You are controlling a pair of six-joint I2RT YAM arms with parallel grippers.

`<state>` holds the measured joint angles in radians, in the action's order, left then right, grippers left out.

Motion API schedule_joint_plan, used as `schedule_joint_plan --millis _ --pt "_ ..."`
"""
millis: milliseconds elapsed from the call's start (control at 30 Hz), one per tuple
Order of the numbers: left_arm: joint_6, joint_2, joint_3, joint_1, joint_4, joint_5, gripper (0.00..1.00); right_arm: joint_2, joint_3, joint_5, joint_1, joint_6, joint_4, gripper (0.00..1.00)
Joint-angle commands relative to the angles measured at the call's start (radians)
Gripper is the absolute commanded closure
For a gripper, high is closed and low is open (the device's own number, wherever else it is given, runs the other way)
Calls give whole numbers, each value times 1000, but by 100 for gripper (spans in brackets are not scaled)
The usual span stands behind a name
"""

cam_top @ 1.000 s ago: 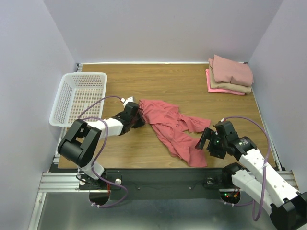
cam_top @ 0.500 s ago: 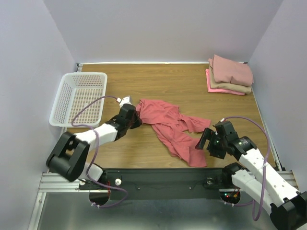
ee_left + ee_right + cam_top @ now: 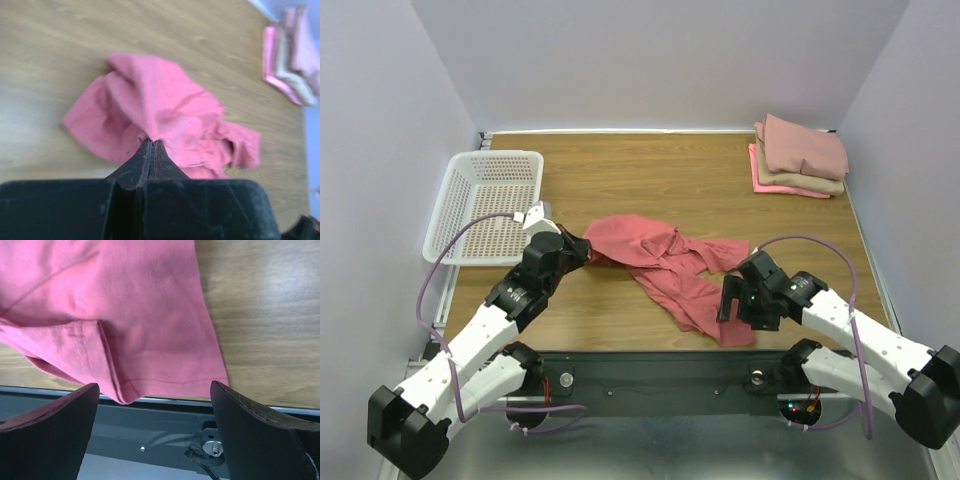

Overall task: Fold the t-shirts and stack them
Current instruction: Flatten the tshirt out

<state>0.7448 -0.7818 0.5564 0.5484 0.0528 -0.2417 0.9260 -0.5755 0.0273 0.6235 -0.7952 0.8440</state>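
Note:
The coral-red t-shirt [image 3: 665, 262] lies crumpled across the middle of the table, its hem reaching the near edge. My left gripper [image 3: 582, 250] is shut on the shirt's left edge; the left wrist view shows the closed jaws pinching a bunch of the coral-red t-shirt [image 3: 160, 110]. My right gripper [image 3: 728, 300] is open, hovering over the hem of the coral-red t-shirt [image 3: 145, 325] at the table's near edge, one finger on each side. A stack of folded t-shirts [image 3: 800, 155], dusty pink over tan over bright pink, sits at the far right corner, and shows in the left wrist view [image 3: 292, 55].
A white mesh basket [image 3: 485, 205] stands at the left edge of the table, just behind my left arm. The metal rail of the bench [image 3: 165, 440] lies right below the shirt's hem. Purple walls close in the sides and back.
My left gripper has pulled the shirt's left edge leftward and toward me, dragging the cloth along. My right gripper has moved left over the shirt's near hem.

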Motion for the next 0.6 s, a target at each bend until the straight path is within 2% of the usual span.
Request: schedule_joint_plan --millis 0,233,400,567 --pt "109 19 92 2 249 -183 100 -18 -32 103 42 -68 35 3" --pt "183 72 151 2 393 -300 100 -23 -21 249 42 -217 112 4" --pt "209 92 142 2 438 -309 100 48 -70 397 41 -260 40 3" --pt "208 98 129 2 452 -303 100 212 -230 514 35 -216 -86 0"
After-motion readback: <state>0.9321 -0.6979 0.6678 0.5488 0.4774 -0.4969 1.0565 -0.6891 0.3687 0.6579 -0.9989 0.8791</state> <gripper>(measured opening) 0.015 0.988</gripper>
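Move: The left hand already holds the tshirt's gathered upper edge clear of the table; the tshirt's middle lies about 20 cm to its right, roughly level fore and aft and 17 cm below, and the white basket stands some 18 cm ahead and 25 cm left. The open right hand hangs low over the tshirt's lower end, whose middle is about 4 cm left and 2 cm below, with the near sleeve some 16 cm ahead and 5 cm left. Keeping its shut pinch on the lifted edge, the left hand draws the cloth about 6 cm to the left and a little back at nearly the same height, away from the tshirt's body, while turning some 15 degrees counter-clockwise and tipping its fingers somewhat down. The right hand, fingers staying wide open, first slides low to the right by roughly 3.5 cm over the lower end, then swings forward about 5 cm towards the sleeve, rising slightly at the last, turning clockwise and swinging its fingertips to the right and forward. ##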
